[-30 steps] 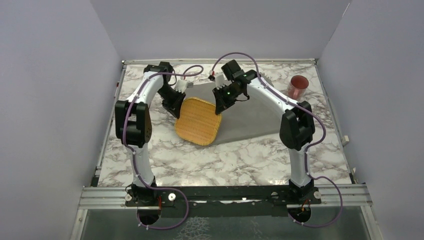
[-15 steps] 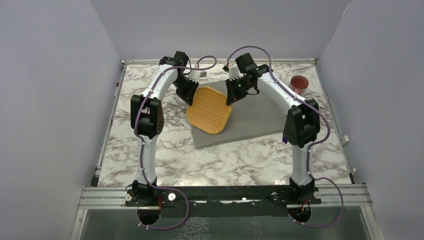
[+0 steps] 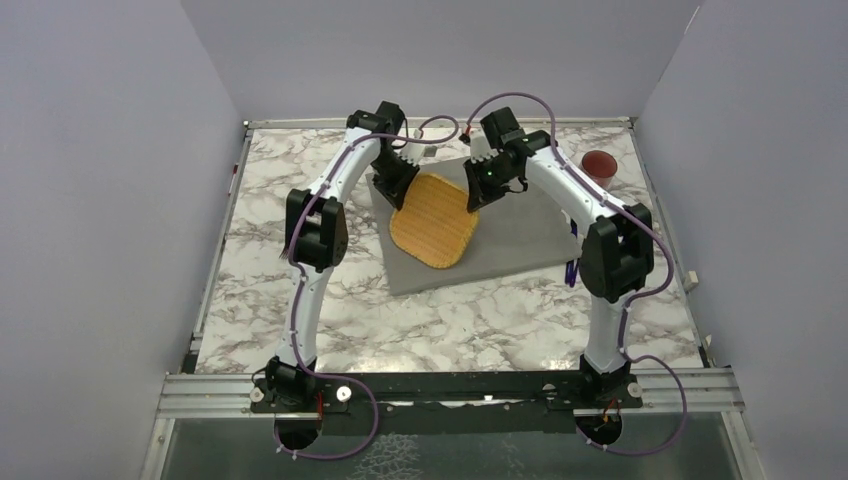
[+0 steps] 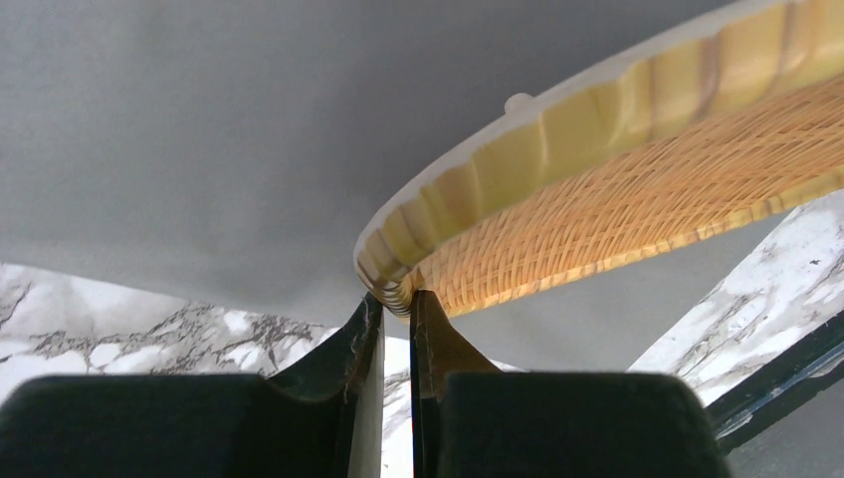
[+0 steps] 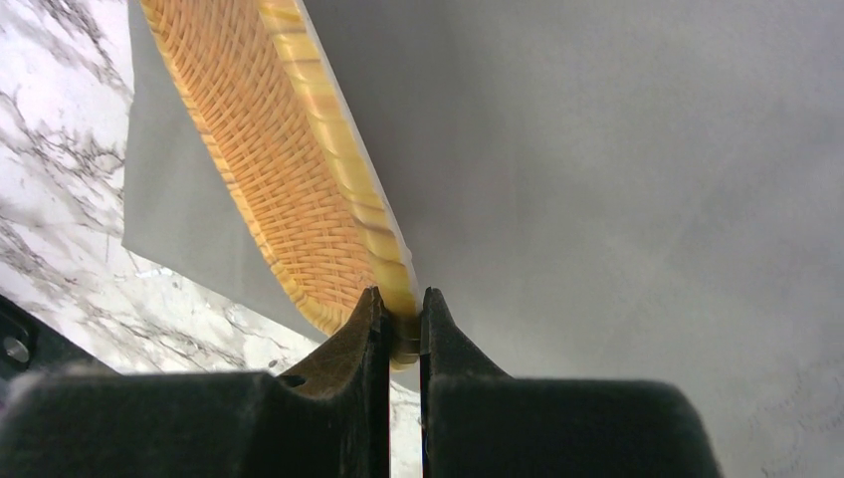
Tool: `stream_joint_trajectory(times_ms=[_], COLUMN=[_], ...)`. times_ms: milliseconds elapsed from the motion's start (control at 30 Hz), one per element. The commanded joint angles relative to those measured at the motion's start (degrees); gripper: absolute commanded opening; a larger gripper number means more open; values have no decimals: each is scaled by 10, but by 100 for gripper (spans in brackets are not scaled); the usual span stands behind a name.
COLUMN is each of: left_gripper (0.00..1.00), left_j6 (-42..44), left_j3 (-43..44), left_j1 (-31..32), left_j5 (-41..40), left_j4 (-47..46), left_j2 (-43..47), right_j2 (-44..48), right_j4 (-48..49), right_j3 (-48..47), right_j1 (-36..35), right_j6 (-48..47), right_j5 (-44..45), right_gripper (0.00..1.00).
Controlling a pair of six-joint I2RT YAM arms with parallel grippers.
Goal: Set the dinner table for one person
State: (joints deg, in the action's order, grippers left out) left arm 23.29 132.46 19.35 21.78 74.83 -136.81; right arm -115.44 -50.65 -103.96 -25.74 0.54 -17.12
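Note:
A square woven wicker plate (image 3: 434, 220) hangs above the grey cloth placemat (image 3: 520, 235), which lies on the marble dinner table (image 3: 300, 310). My left gripper (image 3: 398, 196) is shut on the plate's left rim, and my right gripper (image 3: 470, 196) is shut on its right rim. In the left wrist view the black fingers (image 4: 366, 329) pinch the plate's corner edge (image 4: 383, 264). The right wrist view has the plate's rim (image 5: 398, 289) clamped between the right gripper's fingers (image 5: 438, 329), with the placemat (image 5: 617, 179) below.
A dark red cup (image 3: 600, 164) stands on the marble at the back right. Grey walls close in the left, right and far sides. The arm bases sit on a metal rail (image 3: 450, 390) at the near edge.
Both arms have carried the wicker plate toward the back right, from the placemat's left edge to over its left part. More of the placemat's left side now lies uncovered.

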Motion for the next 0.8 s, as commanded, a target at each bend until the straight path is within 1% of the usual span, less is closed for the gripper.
stream_joint_trajectory(times_ms=[0,200,533,767], left_gripper=[0,0,0,0], left_j6=[-26,-24,-36,-37], left_j3=[41,58,62,52], left_j1=[77,88,91,93], left_j5=[176,164,158,152], left_j4=[-5,-15,-43,-52], left_j2=[-8,-33,-69,-87], right_j2=[26,53,45,22], right_j4=[104,110,110,110], right_j3=[29,59,97,111], right_j1=[-29,-27,-27,-27], right_j6=[17,14,25,20], right_j5=[7,47,196,249], right_gripper=[1,1,1,1])
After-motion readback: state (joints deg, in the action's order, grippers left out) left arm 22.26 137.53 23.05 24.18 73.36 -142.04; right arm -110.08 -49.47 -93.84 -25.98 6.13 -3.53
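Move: Both hands hold the woven tray by its rim, and the grey placemat it is being taken to lies under them. The placemat's middle is about 15 cm right, 2 cm back and 8 cm below the left hand, and roughly 2 cm back and 10 cm below the right, level with it sideways. The mug stands some 28 cm right and 12 cm ahead of the right hand. The fork lies about 23 cm left and 3 cm back of the left hand. To the right go both hands together, about 4 to 5 cm, carrying the tray by its rim towards the placemat's middle and sinking about 2 cm, mostly in the second half. The right hand also eases slightly back at first, and its wrist turns some 10 degrees clockwise while its fingers tip to point more steeply down. Both grips keep their hold. ##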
